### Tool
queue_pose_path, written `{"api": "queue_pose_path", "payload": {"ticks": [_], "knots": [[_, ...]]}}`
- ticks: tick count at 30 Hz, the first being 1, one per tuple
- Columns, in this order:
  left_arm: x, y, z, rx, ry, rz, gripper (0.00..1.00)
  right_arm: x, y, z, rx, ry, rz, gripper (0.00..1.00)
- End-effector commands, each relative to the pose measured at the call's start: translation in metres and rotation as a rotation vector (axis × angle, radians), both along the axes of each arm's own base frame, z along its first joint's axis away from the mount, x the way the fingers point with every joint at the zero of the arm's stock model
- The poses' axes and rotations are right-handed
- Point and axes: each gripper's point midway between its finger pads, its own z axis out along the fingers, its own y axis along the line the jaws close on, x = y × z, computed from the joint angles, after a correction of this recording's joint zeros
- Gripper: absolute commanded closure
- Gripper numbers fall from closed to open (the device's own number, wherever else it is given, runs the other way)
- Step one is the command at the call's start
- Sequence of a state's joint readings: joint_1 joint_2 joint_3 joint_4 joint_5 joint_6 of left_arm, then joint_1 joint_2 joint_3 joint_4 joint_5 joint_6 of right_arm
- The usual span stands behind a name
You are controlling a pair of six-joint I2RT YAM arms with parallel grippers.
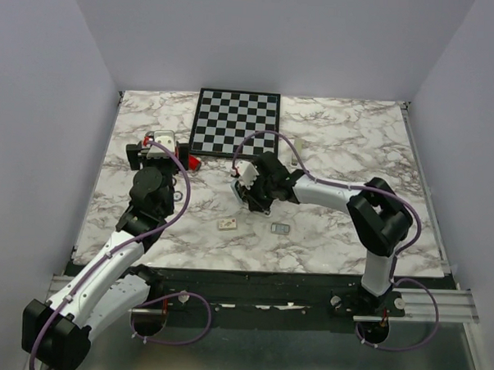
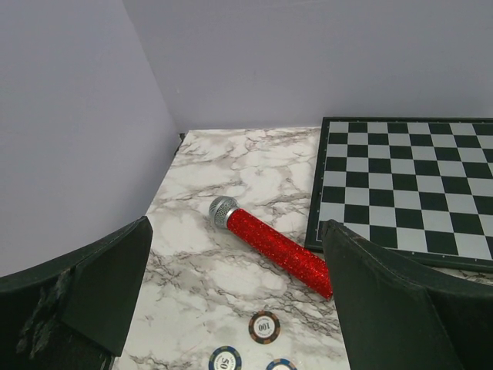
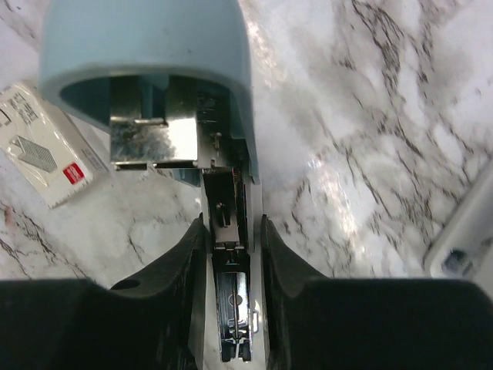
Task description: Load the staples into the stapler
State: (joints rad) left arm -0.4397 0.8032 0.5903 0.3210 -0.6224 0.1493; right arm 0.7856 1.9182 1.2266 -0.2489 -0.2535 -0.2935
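Observation:
The light-blue stapler [image 3: 146, 46] lies flipped open on the marble table, its metal magazine channel [image 3: 229, 223] exposed. My right gripper [image 3: 231, 254] is shut on the sides of that channel; in the top view it [image 1: 253, 195] sits at mid-table. The staples [image 1: 279, 228], a small silvery-grey block, lie on the table just front-right of the right gripper, apart from it, and do not show in the wrist views. My left gripper [image 2: 231, 308] is open and empty, hovering at the left [image 1: 160, 144] above the table.
A white staple box with a red label [image 3: 42, 146] lies beside the stapler [image 1: 227, 224]. A red glitter microphone [image 2: 277, 247], several poker chips [image 2: 264, 327] and a chessboard [image 2: 408, 185] are ahead of the left gripper. A pale object [image 3: 462, 239] is at the right.

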Motion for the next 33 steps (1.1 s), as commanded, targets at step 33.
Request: {"api": "queue_pose_path", "payload": {"ticks": [33], "knots": [[0.001,-0.013,-0.005,0.009,0.000,-0.025,0.01,0.010,-0.178,-0.014,-0.034,-0.020,-1.037,0.87]]}}
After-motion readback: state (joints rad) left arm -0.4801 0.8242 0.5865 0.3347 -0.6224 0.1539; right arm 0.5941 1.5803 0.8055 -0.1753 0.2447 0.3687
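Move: The right gripper already holds the opened stapler low over the table; the clear patch it is bound for lies about 17 cm to its right, some 1 cm farther out. The grey case is about 9 cm right and 9 cm back of the hand, the white block roughly 12 cm ahead and 4 cm right, the staple box some 9 cm left and 8 cm back. From the left hand that patch is about 41 cm right, 2 cm back, 28 cm below. Keep the right gripper shut on the stapler's base and swing it some 17 cm to the right, arching up about 5 cm and down again, through the gap between the white block and the grey case. On the way turn the hand nearly 60 degrees clockwise, so the opened handle end points away from the robot, and finish at about the starting height. ##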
